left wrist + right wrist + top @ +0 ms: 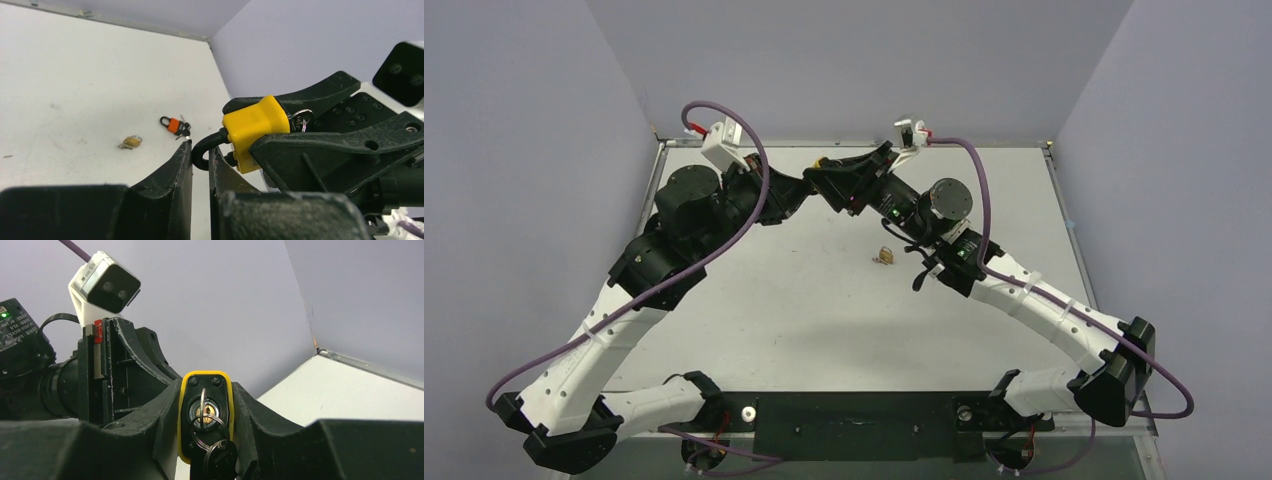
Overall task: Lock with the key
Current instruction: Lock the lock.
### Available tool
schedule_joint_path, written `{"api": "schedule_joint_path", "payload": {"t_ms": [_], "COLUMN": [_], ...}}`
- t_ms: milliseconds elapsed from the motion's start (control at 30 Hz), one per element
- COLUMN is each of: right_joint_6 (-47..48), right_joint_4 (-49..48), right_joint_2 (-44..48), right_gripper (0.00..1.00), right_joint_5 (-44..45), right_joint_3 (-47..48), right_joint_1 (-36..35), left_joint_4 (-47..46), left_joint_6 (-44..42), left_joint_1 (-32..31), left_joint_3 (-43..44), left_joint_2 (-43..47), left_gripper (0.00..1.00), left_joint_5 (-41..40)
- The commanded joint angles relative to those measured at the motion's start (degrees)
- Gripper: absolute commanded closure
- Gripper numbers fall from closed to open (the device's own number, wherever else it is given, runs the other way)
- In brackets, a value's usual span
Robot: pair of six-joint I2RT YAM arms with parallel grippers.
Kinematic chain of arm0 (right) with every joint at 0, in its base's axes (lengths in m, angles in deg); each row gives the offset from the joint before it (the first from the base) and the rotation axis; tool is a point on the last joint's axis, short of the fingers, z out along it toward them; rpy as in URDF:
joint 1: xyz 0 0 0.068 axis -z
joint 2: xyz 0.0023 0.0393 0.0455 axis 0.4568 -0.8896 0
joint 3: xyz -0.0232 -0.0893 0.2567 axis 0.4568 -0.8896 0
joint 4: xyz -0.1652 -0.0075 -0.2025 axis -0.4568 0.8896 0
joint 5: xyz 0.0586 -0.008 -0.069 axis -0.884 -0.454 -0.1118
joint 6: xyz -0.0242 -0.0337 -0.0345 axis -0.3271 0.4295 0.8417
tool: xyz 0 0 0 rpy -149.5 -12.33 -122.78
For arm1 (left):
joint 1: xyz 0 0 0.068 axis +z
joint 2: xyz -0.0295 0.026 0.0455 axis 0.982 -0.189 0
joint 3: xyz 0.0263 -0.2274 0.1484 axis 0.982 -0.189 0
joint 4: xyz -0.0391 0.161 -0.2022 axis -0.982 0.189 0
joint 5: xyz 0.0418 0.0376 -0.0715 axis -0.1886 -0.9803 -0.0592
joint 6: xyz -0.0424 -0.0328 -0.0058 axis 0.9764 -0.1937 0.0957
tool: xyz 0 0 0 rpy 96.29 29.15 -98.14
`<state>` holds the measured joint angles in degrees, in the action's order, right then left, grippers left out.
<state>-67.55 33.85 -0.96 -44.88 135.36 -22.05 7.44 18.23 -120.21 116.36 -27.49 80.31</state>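
Note:
My right gripper (205, 422) is shut on a yellow padlock (182, 415), holding its body between both fingers above the table. The lock's black underside faces the right wrist camera. A key (202, 407) sits in the keyhole, and a ring with a black-headed key (220, 457) hangs from it. In the left wrist view the yellow padlock (255, 125) points its black shackle (197, 157) at my left gripper (201, 146). That gripper is slightly open, with the shackle's bend between its tips. Both grippers meet at the back middle of the table (824, 185).
A small brass padlock (884, 256) lies on the white table (804, 310), also in the left wrist view (131, 142). An orange padlock with keys (173, 125) lies beyond it. Grey walls stand close behind and to both sides.

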Motion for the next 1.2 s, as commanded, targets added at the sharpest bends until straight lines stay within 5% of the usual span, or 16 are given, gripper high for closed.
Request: {"api": "schedule_joint_path", "payload": {"t_ms": [0,233,467,667,1167], "right_joint_6": [-0.1,-2.0,-1.3,-1.4,-8.4], "right_joint_4": [24.2,24.7,23.9,21.2,4.5], "right_joint_2": [-7.1,-2.5,1.2,4.7,13.7], "right_gripper": [1.00,0.99,0.67,0.49,0.32], "right_joint_5": [-9.9,-14.7,-16.5,-17.0,-25.5], "right_joint_3": [-6.1,-2.9,-2.6,-4.8,-15.0], "right_joint_1": [-3.2,0.9,3.1,4.6,14.7], "left_joint_4": [-21.7,-14.7,-7.8,-6.4,-6.8], "left_joint_6": [0.2,-6.1,-9.6,-9.3,-7.3], "left_joint_1": [-9.2,-7.9,-4.6,-1.5,5.1], "left_joint_3": [4.1,1.2,0.8,-0.4,-3.0], "left_joint_2": [3.5,6.8,6.8,6.2,4.3], "left_gripper": [1.00,1.00,1.00,1.00,1.00], "left_joint_5": [24.0,18.0,13.5,15.7,24.5]}}
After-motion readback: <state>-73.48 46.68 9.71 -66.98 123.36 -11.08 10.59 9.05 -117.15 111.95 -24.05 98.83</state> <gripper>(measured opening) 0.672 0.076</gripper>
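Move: The yellow lock's shackle is already pinched in the left fingertips; the lock's body is about 3 cm to the left hand's right and roughly 1 cm ahead and above. The right hand already grips that body between its pads, right at its hand point. Down on the table, some 42 cm below both hands, the small brass lock sits about 11 cm ahead and 15 cm right of the left hand, with the orange lock about 13 cm ahead and 30 cm right. Carry the yellow lock back about 4 cm and slightly down with both grippers together, then open the right fingers from a third to two-thirds wide and let go of the body. Back the right gripper off down and to the right, away from the lock, tipping its fingers lower; keep the left pinch on the shackle, sinking slightly more and turning clockwise some 15 degrees. ##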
